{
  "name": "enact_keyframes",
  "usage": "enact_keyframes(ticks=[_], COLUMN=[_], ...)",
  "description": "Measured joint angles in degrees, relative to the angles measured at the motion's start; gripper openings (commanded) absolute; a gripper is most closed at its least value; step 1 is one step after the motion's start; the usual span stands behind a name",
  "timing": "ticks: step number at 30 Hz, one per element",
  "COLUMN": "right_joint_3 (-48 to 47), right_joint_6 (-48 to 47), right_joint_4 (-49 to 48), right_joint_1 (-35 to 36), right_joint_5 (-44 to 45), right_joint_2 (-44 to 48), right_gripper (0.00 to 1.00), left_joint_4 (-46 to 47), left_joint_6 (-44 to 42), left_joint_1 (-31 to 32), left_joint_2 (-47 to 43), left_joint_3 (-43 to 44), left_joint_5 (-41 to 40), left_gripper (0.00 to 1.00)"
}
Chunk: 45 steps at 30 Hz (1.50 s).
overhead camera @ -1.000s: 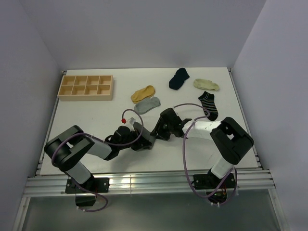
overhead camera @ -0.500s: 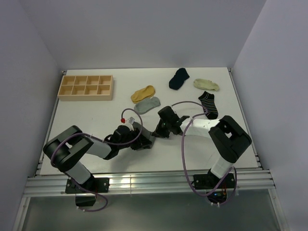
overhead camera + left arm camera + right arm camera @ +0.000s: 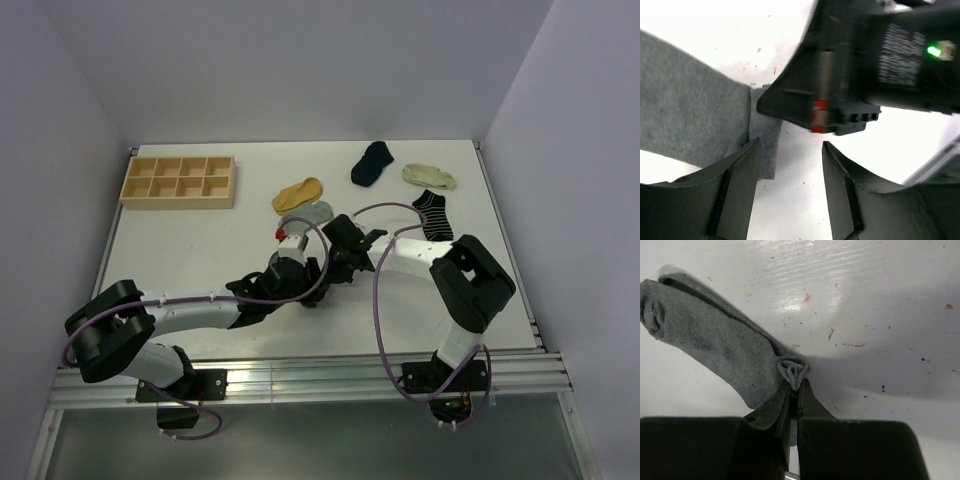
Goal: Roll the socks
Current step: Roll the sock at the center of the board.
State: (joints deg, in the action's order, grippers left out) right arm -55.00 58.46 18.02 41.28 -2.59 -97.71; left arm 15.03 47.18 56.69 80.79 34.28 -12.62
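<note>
In the right wrist view the dark grey sock [image 3: 715,342] lies flat on the white table. My right gripper [image 3: 795,390] is shut on a pinched fold at the sock's near edge. In the left wrist view the same sock [image 3: 690,120] lies at the left, with the right gripper's black body above it. My left gripper [image 3: 790,187] is open and empty over bare table, its left finger [image 3: 742,190] beside the sock's edge. From the top both grippers, left [image 3: 312,288] and right [image 3: 335,272], meet mid-table and hide most of the sock.
A light grey sock [image 3: 305,213] and a mustard sock [image 3: 298,191] lie just beyond the grippers. Navy [image 3: 372,162], cream [image 3: 428,176] and striped [image 3: 432,216] socks lie at the far right. A wooden compartment tray [image 3: 178,180] stands at the far left.
My left arm has stretched out, carrying its wrist right and farther from the base. My right gripper has shifted a little away from the bases, still holding the sock.
</note>
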Motion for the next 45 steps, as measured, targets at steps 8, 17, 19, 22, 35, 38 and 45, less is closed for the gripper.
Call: enact_keyframes(ticks=[8, 17, 19, 22, 35, 38, 45], right_joint_3=[-1.2, -1.2, -1.3, -1.3, -1.4, -1.4, -1.2], right_joint_6=[-0.1, 0.0, 0.0, 0.0, 0.2, 0.2, 0.2], right_joint_4=[2.8, 2.8, 2.8, 2.8, 2.8, 2.7, 2.1], right_joint_1=[0.1, 0.1, 0.1, 0.1, -0.4, -0.5, -0.5], right_joint_5=[0.0, -0.2, -0.2, -0.3, -1.6, -1.8, -1.9], right_joint_2=[-0.5, -1.1, -1.1, -1.1, -1.6, -1.6, -1.6], right_gripper=[0.00, 0.00, 0.00, 0.00, 0.00, 0.00, 0.13], left_joint_4=[-5.2, -6.8, -6.9, -7.1, -11.1, -12.6, -13.4], left_joint_6=[-7.5, -11.4, -12.0, -12.8, -13.0, -12.2, -11.4], left_joint_1=[7.8, 10.6, 10.8, 11.6, 15.1, 15.6, 15.9], left_joint_2=[5.2, 10.6, 11.1, 12.1, 18.4, 19.6, 19.5], left_joint_3=[5.5, 7.2, 7.5, 8.3, 12.8, 13.9, 14.3], left_joint_5=[-11.3, -16.2, -17.0, -18.2, -25.8, -28.4, -28.8], left_gripper=[0.54, 0.49, 0.47, 0.45, 0.34, 0.18, 0.01])
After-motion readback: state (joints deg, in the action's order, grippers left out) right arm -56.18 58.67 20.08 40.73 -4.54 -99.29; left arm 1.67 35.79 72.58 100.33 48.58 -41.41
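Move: The rolled end of the dark grey sock, already pinched on its far side by the right fingers, lies about 6 cm below the open left hand, some 1 cm back and 1 cm to the right. From the right hand that rolled end is roughly 2 cm back and 1 cm down. The unrolled part lies about 5 cm left and 4 cm ahead of the left hand; beyond, the light grey sock is about 17 cm ahead and 5 cm left of it. The sock's rolled end gets a second grip, on its near side: the left hand sinks about 5.5 cm towards it, easing a little back and right, and rolls some 30 degrees, left side rising, so its fingers swing from pointing right to pointing forward and down. Half open on the way, they shut at the end and pinch the roll, while the right hand stays put and keeps its pinch. ##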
